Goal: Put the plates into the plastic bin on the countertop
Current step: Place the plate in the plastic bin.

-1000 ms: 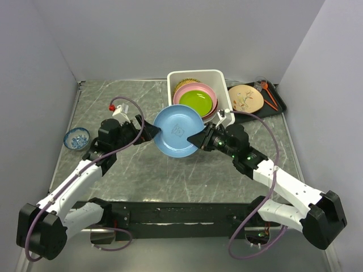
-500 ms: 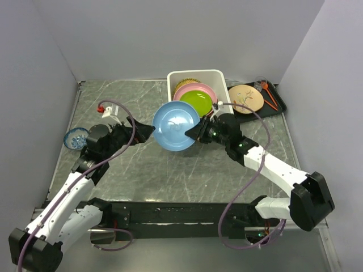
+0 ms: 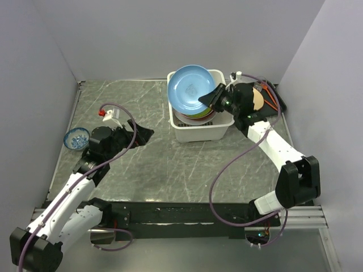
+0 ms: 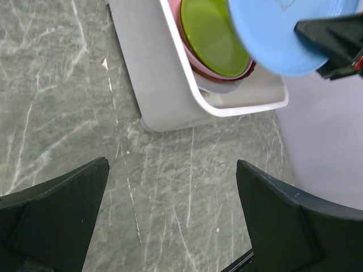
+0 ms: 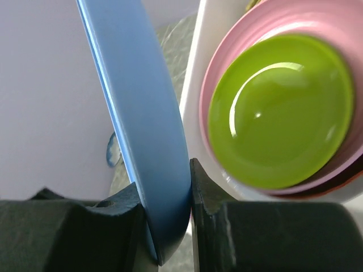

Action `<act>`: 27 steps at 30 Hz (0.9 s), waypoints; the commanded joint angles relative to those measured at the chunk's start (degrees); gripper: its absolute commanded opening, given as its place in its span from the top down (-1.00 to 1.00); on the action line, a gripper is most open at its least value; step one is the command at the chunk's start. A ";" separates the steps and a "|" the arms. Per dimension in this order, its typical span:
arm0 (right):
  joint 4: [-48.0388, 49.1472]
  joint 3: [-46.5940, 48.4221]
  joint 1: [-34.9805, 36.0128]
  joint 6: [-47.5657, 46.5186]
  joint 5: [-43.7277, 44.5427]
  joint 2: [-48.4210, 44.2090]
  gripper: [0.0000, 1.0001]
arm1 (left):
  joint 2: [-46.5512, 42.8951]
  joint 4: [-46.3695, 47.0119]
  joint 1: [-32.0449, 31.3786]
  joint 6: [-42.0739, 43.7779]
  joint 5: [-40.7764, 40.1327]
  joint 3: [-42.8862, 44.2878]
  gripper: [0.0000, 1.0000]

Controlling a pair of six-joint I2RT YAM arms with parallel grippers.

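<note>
My right gripper is shut on the rim of a blue plate, holding it tilted above the white plastic bin. In the right wrist view the blue plate is pinched between both pads of the right gripper. Inside the bin, a green plate rests on a pink plate. My left gripper stands open and empty over the countertop, left of the bin. The left wrist view shows the left gripper wide open, with the bin and green plate ahead.
A small blue patterned bowl sits at the far left edge. A black tray lies at the back right, with a cream plate mostly hidden behind my right arm. Grey walls enclose three sides.
My right arm has carried the blue plate from the middle of the countertop back and up over the bin. My left arm has drawn away to the left, still open.
</note>
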 commanded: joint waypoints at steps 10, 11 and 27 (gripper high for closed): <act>-2.00 5.32 -3.13 -1.57 -0.95 7.52 0.97 | 3.90 4.00 0.21 0.92 1.85 -0.04 -0.99; -2.44 5.67 -3.30 -1.65 -0.69 7.79 0.95 | 3.90 3.47 0.21 1.27 1.32 0.14 -0.99; -10.71 6.91 -3.57 -4.12 5.90 7.02 -0.31 | 4.17 3.38 0.21 1.80 -0.36 -0.30 -0.99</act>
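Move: Ahead and below the right hand, which already holds the blue plate by its near-right rim, the green plate tops the stack in the bin: about 6 cm forward, 4 cm left and 10 cm down. The yellow dish peeks out some 14 cm forward, 7 cm left; the floral plate on the tray lies about 13 cm forward, 24 cm right. From the idle left hand, the green plate is roughly 19 cm forward, 22 cm right and 6 cm down. Lowering the blue plate into the bin, the right hand first eases forward, then sinks, about 7 cm down and 3 to 4 cm forward in all, drifting slightly right as it tips down some 10 degrees. Once the plate is down over the green one, the descent stops and the fingers open to roughly half, releasing its rim. ##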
